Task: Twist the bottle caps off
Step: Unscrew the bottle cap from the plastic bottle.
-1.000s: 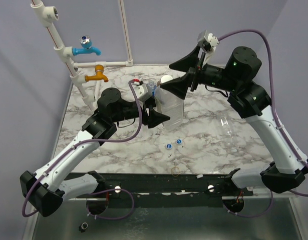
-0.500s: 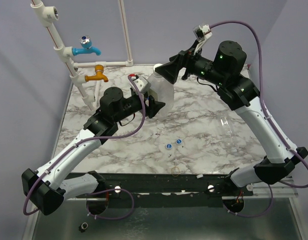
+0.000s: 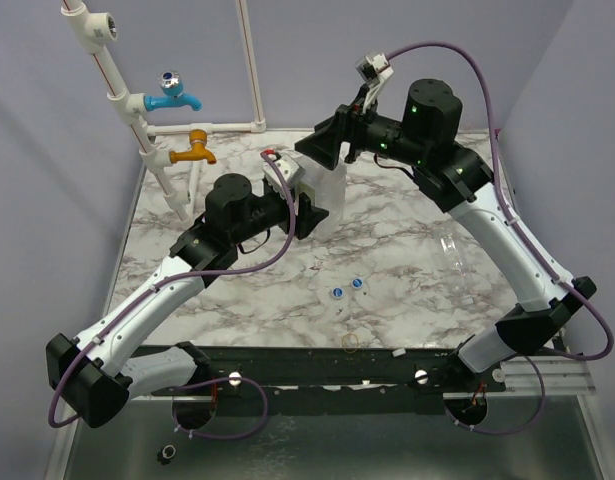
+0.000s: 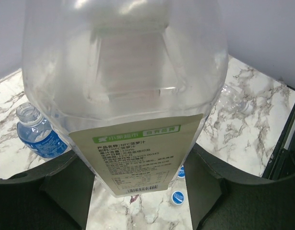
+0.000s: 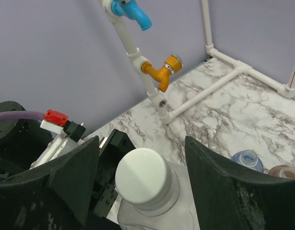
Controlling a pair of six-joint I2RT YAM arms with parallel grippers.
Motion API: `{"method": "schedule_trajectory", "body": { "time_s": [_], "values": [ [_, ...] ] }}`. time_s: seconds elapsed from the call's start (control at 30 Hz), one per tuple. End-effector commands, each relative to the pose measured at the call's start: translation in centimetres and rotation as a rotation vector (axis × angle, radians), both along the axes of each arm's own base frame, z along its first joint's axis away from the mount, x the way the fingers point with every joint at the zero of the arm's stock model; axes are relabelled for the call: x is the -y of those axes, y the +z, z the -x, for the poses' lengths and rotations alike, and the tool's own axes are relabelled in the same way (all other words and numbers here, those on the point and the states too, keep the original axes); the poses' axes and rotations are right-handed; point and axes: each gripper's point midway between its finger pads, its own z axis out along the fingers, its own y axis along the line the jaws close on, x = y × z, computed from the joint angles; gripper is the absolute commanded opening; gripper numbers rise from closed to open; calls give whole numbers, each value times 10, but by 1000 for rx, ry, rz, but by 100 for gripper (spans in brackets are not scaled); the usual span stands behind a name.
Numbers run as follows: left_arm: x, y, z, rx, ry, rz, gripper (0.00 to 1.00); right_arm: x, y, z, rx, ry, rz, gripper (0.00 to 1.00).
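Observation:
My left gripper (image 4: 137,189) is shut on the lower body of the large squarish clear bottle (image 4: 123,86), which carries a white label; it holds it off the table (image 3: 407,230). That bottle (image 3: 325,192) sits at the table's back centre. Its white cap (image 5: 142,175) is still on the neck. My right gripper (image 5: 142,158) is open and straddles this cap, with a gap on each side between cap and fingers (image 5: 65,187). From above, the right gripper (image 3: 322,150) hides the cap. Two loose blue-and-white caps (image 3: 347,288) lie on the table.
A blue-labelled bottle (image 4: 37,136) stands uncapped just behind the held one, beside an amber bottle (image 5: 284,171). A clear bottle (image 3: 455,255) lies at the right. A yellowish ring (image 3: 351,341) lies near the front edge. Blue (image 3: 172,95) and orange (image 3: 194,150) taps hang on the white pipe frame at back left.
My left gripper has carried the big bottle a little back and left. My right gripper has swung left over the cap, and its jaws have narrowed around it.

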Motion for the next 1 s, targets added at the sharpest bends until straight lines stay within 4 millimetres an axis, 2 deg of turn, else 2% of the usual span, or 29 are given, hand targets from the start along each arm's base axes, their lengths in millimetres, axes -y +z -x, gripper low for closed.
{"method": "schedule_trajectory", "body": {
  "time_s": [0.0, 0.13, 0.3, 0.4, 0.5, 0.6, 0.7, 0.73, 0.8, 0.97],
  "values": [
    [1, 10, 2, -8, -8, 23, 0, 0, -4, 5, 25, 7, 26, 69],
    [4, 12, 4, -17, -20, 34, 0, 7, -7, 0, 40, -38, 44, 51],
    [5, 17, 5, -22, -28, 49, 0, 12, -10, -1, 65, -55, 76, 43],
    [7, 19, 8, -30, -42, 59, 0, 16, -8, -1, 88, -69, 81, 29],
    [11, 20, 14, -39, -85, 66, 0, 18, 0, 6, 122, -46, 77, 21],
    [18, 21, 33, -48, -193, 75, 0, 14, 14, 41, 191, 120, 54, 20],
    [27, 25, 68, -62, -393, 91, 0, 15, 30, 93, 261, 349, 5, 20],
    [29, 27, 82, -69, -464, 98, 0, 17, 34, 105, 270, 397, -4, 19],
    [30, 27, 96, -88, -540, 106, 0, 22, 41, 125, 282, 480, -15, 18],
    [26, 14, 90, -71, -501, 67, 0, 31, 51, 153, 299, 585, -39, 14]
  ]
}}
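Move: The bottle cap sits on top of the clear juice bottle that the left hand holds. It is between the right hand's open fingers, about 1 cm below and level otherwise; from the left hand it is some 14 cm up, 4 ahead and 3 right. The blue-labelled bottle stands roughly 20 cm ahead and 5 left of the right hand, 35 down; the brown bottle, 20 ahead, 1 left. The white cap is taken between the right fingers, which close on its sides as that hand sinks about 1 cm. Then, both holds kept, the hands swing back towards the robot together by some 8 to 9 cm, rising a little, the right twisting the cap about 20 degrees counter-clockwise while the left, still gripping the bottle, turns roughly 25 degrees clockwise. ##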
